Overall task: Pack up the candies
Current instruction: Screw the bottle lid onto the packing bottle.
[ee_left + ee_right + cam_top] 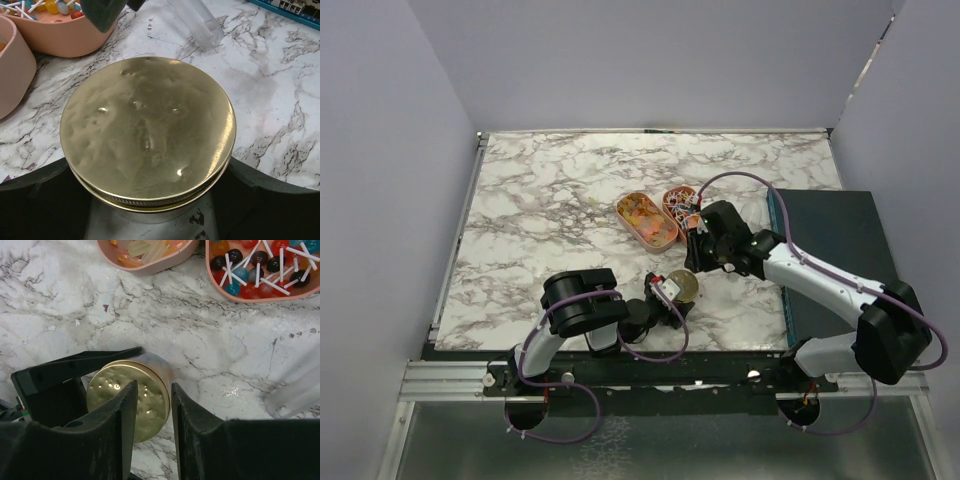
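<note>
The candies lie in two oval pink trays: orange-yellow ones (642, 212) (145, 249) in the left tray, and red, blue and dark ones on white sticks (681, 202) (262, 265) (47, 7) in the right tray. A jar with a round gold lid (685, 288) (147, 132) (127, 397) stands near the table's front. My left gripper (672, 294) (150, 176) is shut on the jar's sides, one dark finger on each side. My right gripper (696, 258) (153, 388) hovers just above the lid, open, with nothing between its fingers.
The left tray (660, 236) and right tray (667, 200) sit side by side behind the jar. A dark board (830, 250) with a blue edge lies along the table's right side. Grey walls stand on three sides.
</note>
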{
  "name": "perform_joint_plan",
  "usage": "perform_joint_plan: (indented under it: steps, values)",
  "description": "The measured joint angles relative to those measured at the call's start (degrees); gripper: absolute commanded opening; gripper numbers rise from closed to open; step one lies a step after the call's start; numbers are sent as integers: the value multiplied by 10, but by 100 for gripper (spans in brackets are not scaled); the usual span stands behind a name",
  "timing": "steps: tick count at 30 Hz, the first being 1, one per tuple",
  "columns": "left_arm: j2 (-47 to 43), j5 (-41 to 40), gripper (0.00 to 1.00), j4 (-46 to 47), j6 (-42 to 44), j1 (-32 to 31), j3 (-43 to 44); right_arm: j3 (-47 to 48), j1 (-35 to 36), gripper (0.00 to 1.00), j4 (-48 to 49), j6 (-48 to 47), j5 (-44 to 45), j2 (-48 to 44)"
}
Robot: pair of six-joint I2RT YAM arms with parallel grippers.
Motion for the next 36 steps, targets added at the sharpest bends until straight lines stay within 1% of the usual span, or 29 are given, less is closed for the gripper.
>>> perform_joint_plan:
  steps: [3, 8, 14, 19, 27, 36]
  values:
    - [0, 0, 39, 0, 0, 0, 0, 2, -22, 30, 14, -14, -35, 28]
    - [1, 0, 39, 0, 0, 0, 0, 3, -41, 30, 28, -23, -79, 55]
    - [2, 0, 39, 0, 0, 0, 1, -4, -41, 28, 52, -24, -110, 63]
    - [3, 0, 39, 1, 0, 0, 2, -19, -42, 27, 67, -20, -118, 67]
    - [3, 0, 39, 1, 0, 0, 3, -37, -45, 17, 89, -11, -122, 59]
    - [3, 3, 40, 1, 0, 0, 3, -90, -49, 15, 127, 8, -117, 11]
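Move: The lid already sits on the packing bottle, its middle about 4 cm behind the right hand's point, 2 cm to the left and 4 cm below. The lollipop box is some 16 cm straight ahead of that hand; the gummy box is about 15 cm ahead and 10 cm to the left, both roughly 9 cm lower. The left hand still clasps the bottle, with the lid's middle about 4 cm above its point and a centimetre farther forward and to the right. At the lid's far rim, the right hand sinks about 3 cm, easing a centimetre or so left, its wrist rolling slightly so that its left side rises. The partly open fingers narrow to a small gap as they reach the rim, one tip overlapping the top face; then the hand starts back and to the right by just under 1 cm. The left hand keeps the bottle held in place. ##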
